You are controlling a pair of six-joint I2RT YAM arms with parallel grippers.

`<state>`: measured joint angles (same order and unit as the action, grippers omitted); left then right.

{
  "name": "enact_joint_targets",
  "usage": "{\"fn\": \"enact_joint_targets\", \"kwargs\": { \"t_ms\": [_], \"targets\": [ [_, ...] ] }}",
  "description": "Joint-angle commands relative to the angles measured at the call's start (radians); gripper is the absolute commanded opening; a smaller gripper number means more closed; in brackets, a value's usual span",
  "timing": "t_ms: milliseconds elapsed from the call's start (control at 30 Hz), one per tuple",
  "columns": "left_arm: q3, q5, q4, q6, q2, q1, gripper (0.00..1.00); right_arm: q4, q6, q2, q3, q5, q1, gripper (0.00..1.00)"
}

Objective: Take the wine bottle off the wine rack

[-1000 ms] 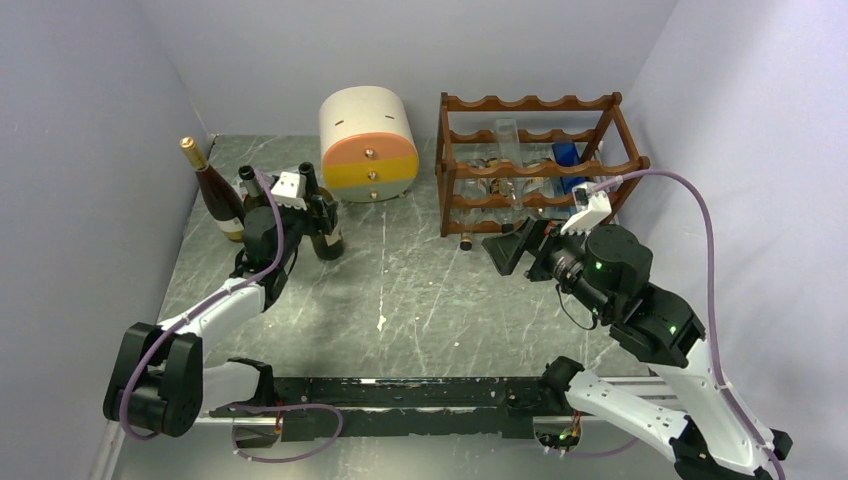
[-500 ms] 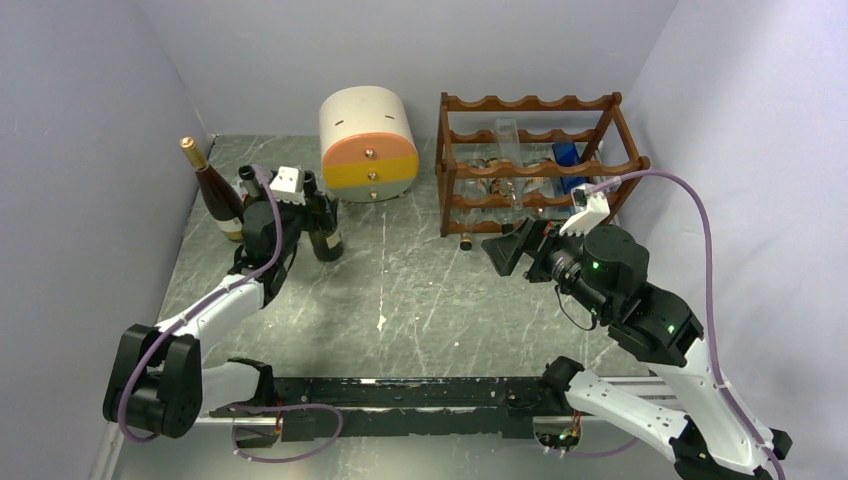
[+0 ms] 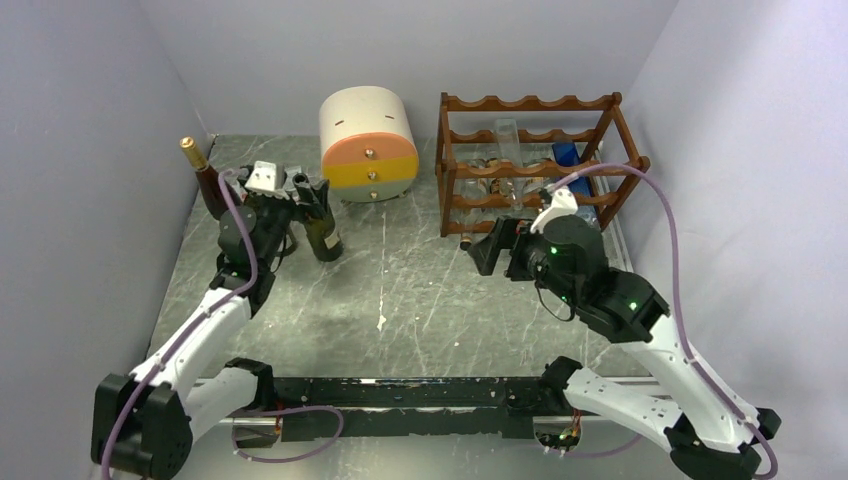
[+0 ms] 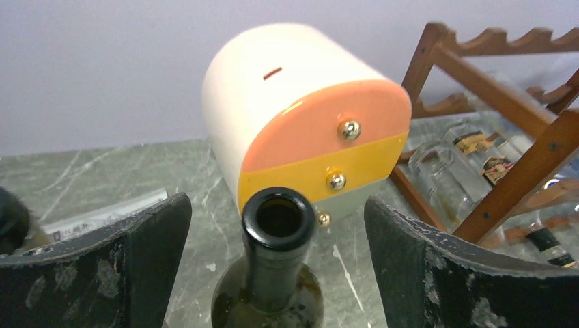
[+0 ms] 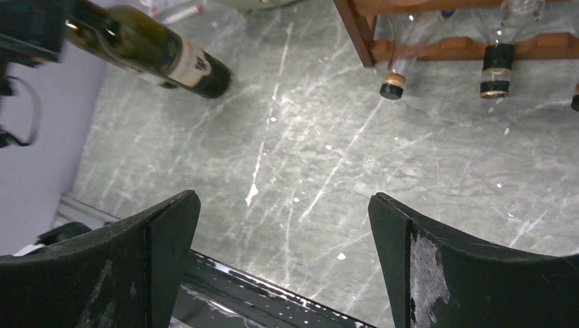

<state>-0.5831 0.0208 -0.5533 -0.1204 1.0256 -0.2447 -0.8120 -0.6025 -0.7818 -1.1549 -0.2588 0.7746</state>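
A dark green wine bottle (image 3: 325,237) stands upright on the table, left of centre. My left gripper (image 3: 305,190) is open around its neck, touching neither side. In the left wrist view the bottle's open mouth (image 4: 278,217) sits midway between the wide-apart fingers (image 4: 109,266) of the left gripper (image 4: 276,205). The reddish-brown wine rack (image 3: 540,160) stands at the back right, with clear bottles lying in its lower tiers (image 5: 497,68). My right gripper (image 3: 490,248) hangs open and empty over the table in front of the rack; its right wrist view (image 5: 283,205) shows bare table between its fingers.
A cream-and-orange drawer unit (image 3: 368,145) stands at the back, between the bottle and the rack. A gold-capped bottle (image 3: 205,175) stands by the left wall, and another dark bottle top (image 4: 10,219) shows beside my left fingers. A black rail (image 3: 400,395) runs along the near edge.
My left gripper has opened wide off the green bottle's neck and moved up. The right arm has moved down a little, still at the rack's front.
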Motion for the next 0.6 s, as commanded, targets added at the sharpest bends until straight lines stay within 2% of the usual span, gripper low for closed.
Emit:
{"fn": "enact_joint_targets", "kwargs": {
  "t_ms": [0, 167, 367, 433, 567],
  "targets": [
    [-0.041, -0.037, 0.029, 0.008, -0.107, -0.012, 0.99, 0.034, 0.031, -0.03, 0.043, -0.03, 0.006, 1.0],
    [-0.043, -0.034, 0.035, 0.1, -0.196, -0.077, 0.99, 0.074, 0.048, -0.114, 0.105, -0.059, 0.007, 1.0],
    [-0.051, -0.04, 0.053, 0.167, -0.234, -0.138, 1.0, 0.231, 0.077, -0.204, 0.213, -0.015, -0.023, 1.0],
    [-0.056, -0.023, 0.059, 0.173, -0.24, -0.146, 0.99, 0.291, 0.091, -0.23, 0.25, 0.068, -0.112, 1.0],
    [-0.062, 0.031, 0.063, 0.185, -0.251, -0.16, 0.99, 0.457, 0.099, -0.207, 0.373, 0.35, -0.373, 1.0]
  ]
}}
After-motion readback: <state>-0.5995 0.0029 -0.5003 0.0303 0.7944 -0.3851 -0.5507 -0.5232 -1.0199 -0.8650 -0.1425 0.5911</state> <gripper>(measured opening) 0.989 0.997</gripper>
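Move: Left hand: the wine bottle just stood up is still between its open fingers, its mouth about level with them and its middle roughly 1 cm ahead and 14 cm below. A second dark bottle stands about 11 cm left of that one, and the drawer box some 19 cm farther out and 10 cm right of it. From the right hand, the cap of the rack's leftmost low bottle is about 13 cm straight ahead and 25 cm down, the middle bottle's cap 9 cm right of that; from the left hand the leftmost cap is some 33 cm right and 2 cm back. Down towards the low bottle caps at the rack's front goes the open right hand, about 14 cm and some 6 cm forward, tipping about 10 degrees further down and touching nothing. The left hand, open, comes clear of the standing bottle's neck, rising about 7 cm and backing off nearly 6, drifting a little right as its fingers tilt up. ##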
